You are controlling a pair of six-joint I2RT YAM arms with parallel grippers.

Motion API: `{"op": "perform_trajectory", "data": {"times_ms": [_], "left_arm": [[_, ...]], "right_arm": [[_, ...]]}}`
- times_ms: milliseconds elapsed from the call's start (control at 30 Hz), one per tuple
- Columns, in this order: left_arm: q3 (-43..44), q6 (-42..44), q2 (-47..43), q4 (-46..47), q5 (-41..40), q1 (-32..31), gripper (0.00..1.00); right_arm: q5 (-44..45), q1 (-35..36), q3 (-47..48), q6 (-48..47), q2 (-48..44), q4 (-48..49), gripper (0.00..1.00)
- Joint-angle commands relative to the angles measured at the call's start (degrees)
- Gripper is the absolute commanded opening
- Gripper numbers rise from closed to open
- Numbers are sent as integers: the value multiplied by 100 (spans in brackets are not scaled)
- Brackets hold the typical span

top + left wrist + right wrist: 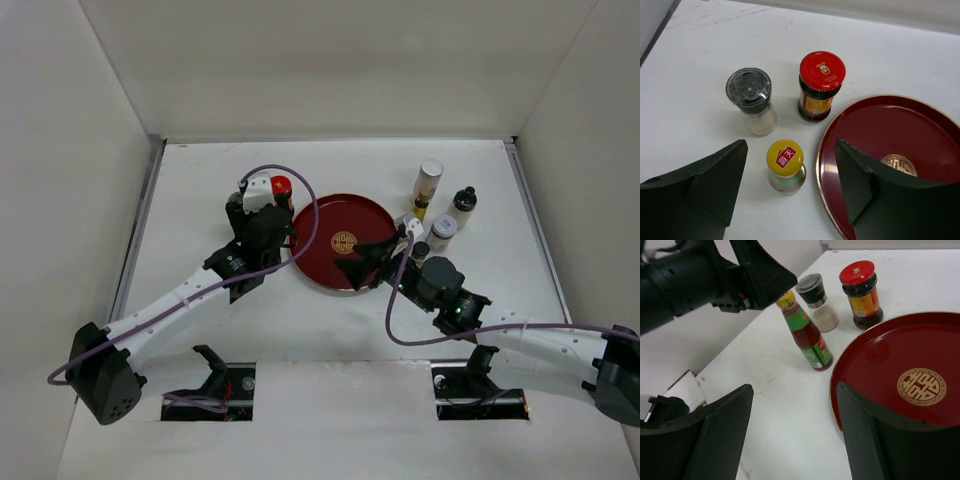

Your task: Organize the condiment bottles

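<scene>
Three condiment bottles stand left of the tray: a red-capped jar (821, 85), a shaker (751, 100) with a dark see-through lid, and a green-labelled yellow-capped bottle (785, 165). My left gripper (791, 150) hovers open above the yellow-capped bottle, its fingers well apart on either side and touching nothing. My right gripper (794, 387) is open and holds nothing, high over the tray's left rim (836, 370). To the right of the tray stand a cream cylinder (428, 185), a dark black-capped bottle (464, 205) and a silver-lidded jar (442, 232).
The round dark-red tray (320, 225) with a gold emblem lies mid-table with nothing on it. My left arm (700, 280) fills the upper left of the right wrist view. White walls close the table's back and sides.
</scene>
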Motion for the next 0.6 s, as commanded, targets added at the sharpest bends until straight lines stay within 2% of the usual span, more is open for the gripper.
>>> {"op": "perform_trajectory", "data": {"times_ms": [0, 300, 500, 567], "left_arm": [[-172, -74, 144, 319, 85, 143, 66], [-410, -294, 434, 714, 234, 354, 61], [-506, -286, 610, 943, 392, 503, 48], [-515, -268, 619, 1005, 427, 547, 40]], "right_arm": [[-87, -95, 34, 62, 2, 541, 74], [-87, -156, 17, 62, 72, 541, 74], [-104, -174, 17, 62, 90, 559, 72], [-104, -183, 8, 70, 90, 559, 71]]}}
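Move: The yellow-capped condiment bottle stands almost directly under my left hand, about 2 cm ahead and 1 cm to the left, its middle some 11 cm below. Farther out, the black-capped grinder is roughly 12 cm ahead and 7 cm left; the red-lidded jar is 15 cm ahead and 4 cm right. The round tray's centre is 6 cm ahead and 21 cm right. From my right hand the bottle lies around 12 cm ahead, 22 cm left, 12 cm below. I bring my left hand down about 5 cm onto the yellow-capped bottle, quicker at first and then slower, easing about 2 cm forward as it sinks, with the fingers tipping very slightly down. The fingers, already partly closed, narrow to under half open on either side of the cap; whether the pads touch it can't be seen. ##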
